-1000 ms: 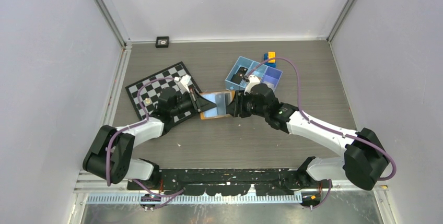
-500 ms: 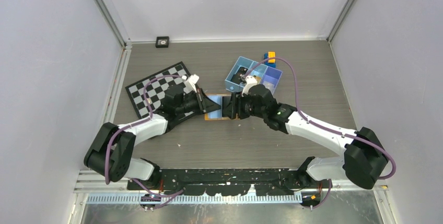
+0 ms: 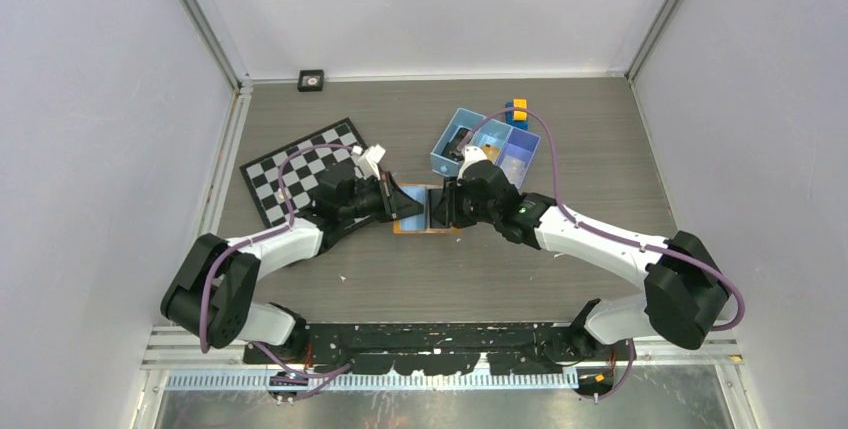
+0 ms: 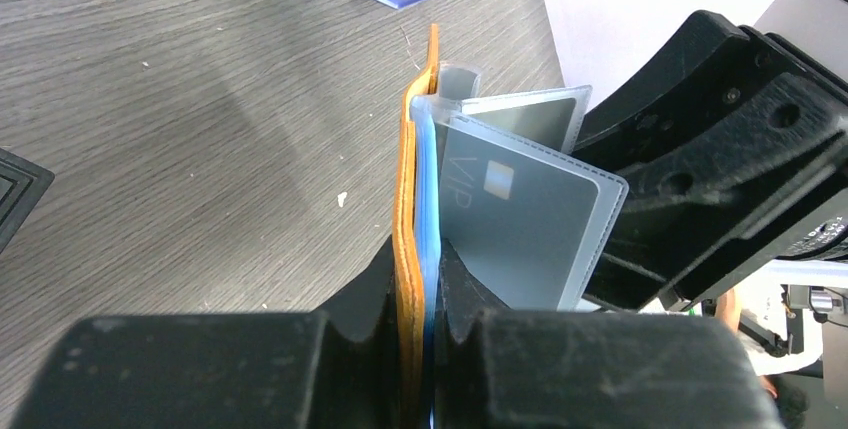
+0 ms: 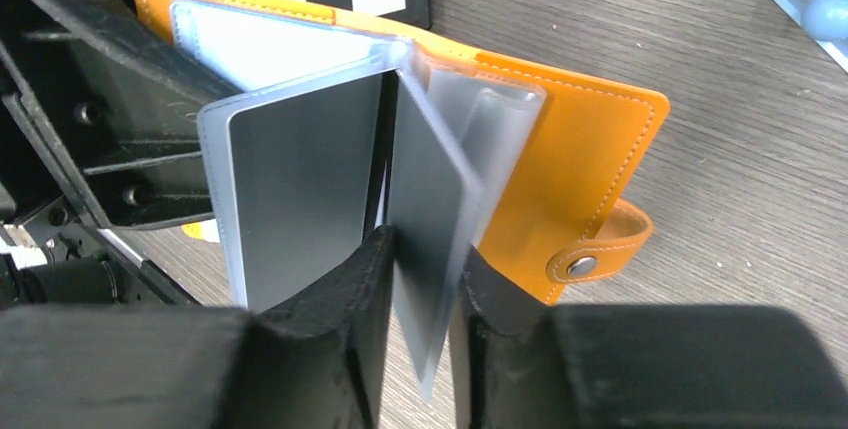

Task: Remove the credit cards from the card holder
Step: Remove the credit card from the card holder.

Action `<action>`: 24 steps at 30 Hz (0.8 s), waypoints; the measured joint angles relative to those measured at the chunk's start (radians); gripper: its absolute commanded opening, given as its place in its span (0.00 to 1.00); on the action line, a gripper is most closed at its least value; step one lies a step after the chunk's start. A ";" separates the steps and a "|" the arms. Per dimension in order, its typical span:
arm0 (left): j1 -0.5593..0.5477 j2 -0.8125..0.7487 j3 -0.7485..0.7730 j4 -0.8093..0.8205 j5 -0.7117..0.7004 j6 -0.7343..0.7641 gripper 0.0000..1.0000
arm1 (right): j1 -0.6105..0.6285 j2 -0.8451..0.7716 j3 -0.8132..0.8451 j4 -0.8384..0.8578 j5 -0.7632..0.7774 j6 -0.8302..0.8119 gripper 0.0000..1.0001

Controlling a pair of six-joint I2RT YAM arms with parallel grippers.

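The orange card holder is held open in the air above the table's middle, between both grippers. My left gripper is shut on the card holder's orange cover together with a blue sleeve. Clear sleeves fan out from the card holder. One holds a grey credit card, which also shows in the right wrist view. My right gripper comes from the right, its jaws closing round another clear sleeve with a grey card inside. The closing tab hangs free.
A blue three-compartment tray with small items sits just behind the right gripper, and a yellow-and-blue block lies beyond it. A checkered mat lies to the left under the left arm. A small black square rests by the back wall.
The left gripper has moved the card holder slightly right. The right gripper has narrowed its jaws onto a sleeve.
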 measured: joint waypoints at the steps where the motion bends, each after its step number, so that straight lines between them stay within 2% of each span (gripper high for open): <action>1: 0.000 0.000 0.000 0.001 0.000 0.000 0.02 | 0.000 0.000 0.002 -0.003 0.005 -0.001 0.24; 2: 0.000 0.000 0.000 0.003 0.000 0.000 0.04 | 0.000 0.000 0.003 -0.007 0.015 0.000 0.22; 8: 0.000 0.012 0.000 0.016 0.005 -0.014 0.30 | 0.005 0.000 0.004 -0.010 0.043 0.012 0.12; 10: 0.000 0.012 0.000 0.022 0.008 -0.023 0.36 | 0.006 0.000 0.004 -0.018 0.060 0.014 0.09; 15: 0.000 0.004 0.000 0.026 0.003 -0.024 0.50 | 0.005 0.000 0.004 -0.039 0.098 0.022 0.05; 20: 0.000 0.002 0.000 0.036 0.000 -0.029 0.71 | 0.006 0.000 0.004 -0.048 0.103 0.025 0.02; 24: 0.000 0.004 -0.001 0.071 0.006 -0.039 0.73 | 0.005 0.000 0.004 -0.048 0.103 0.027 0.00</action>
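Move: Between the right hand's half-closed fingers stands the card holder's middle sleeve, its centre about 2 cm left, 1 cm ahead and 1 cm below; the holder's own middle is roughly 3 cm left, level fore and aft and 2 cm lower. The blue tray lies some 13 cm ahead, 10 cm right and 11 cm below. The left hand still pinches the holder, whose middle is about 3 cm right, neither ahead nor back, and 1 cm below; the chessboard is about 21 cm left, 3 cm ahead, 11 cm below. Closing onto the upright middle sleeve, the right hand pinches it and eases about 1.5 cm right and slightly forward, turning some 5 degrees clockwise and sinking a little. The left fingers meanwhile spread wide and let go of the holder's left half, that hand staying nearly in place before rising about 1 cm. ##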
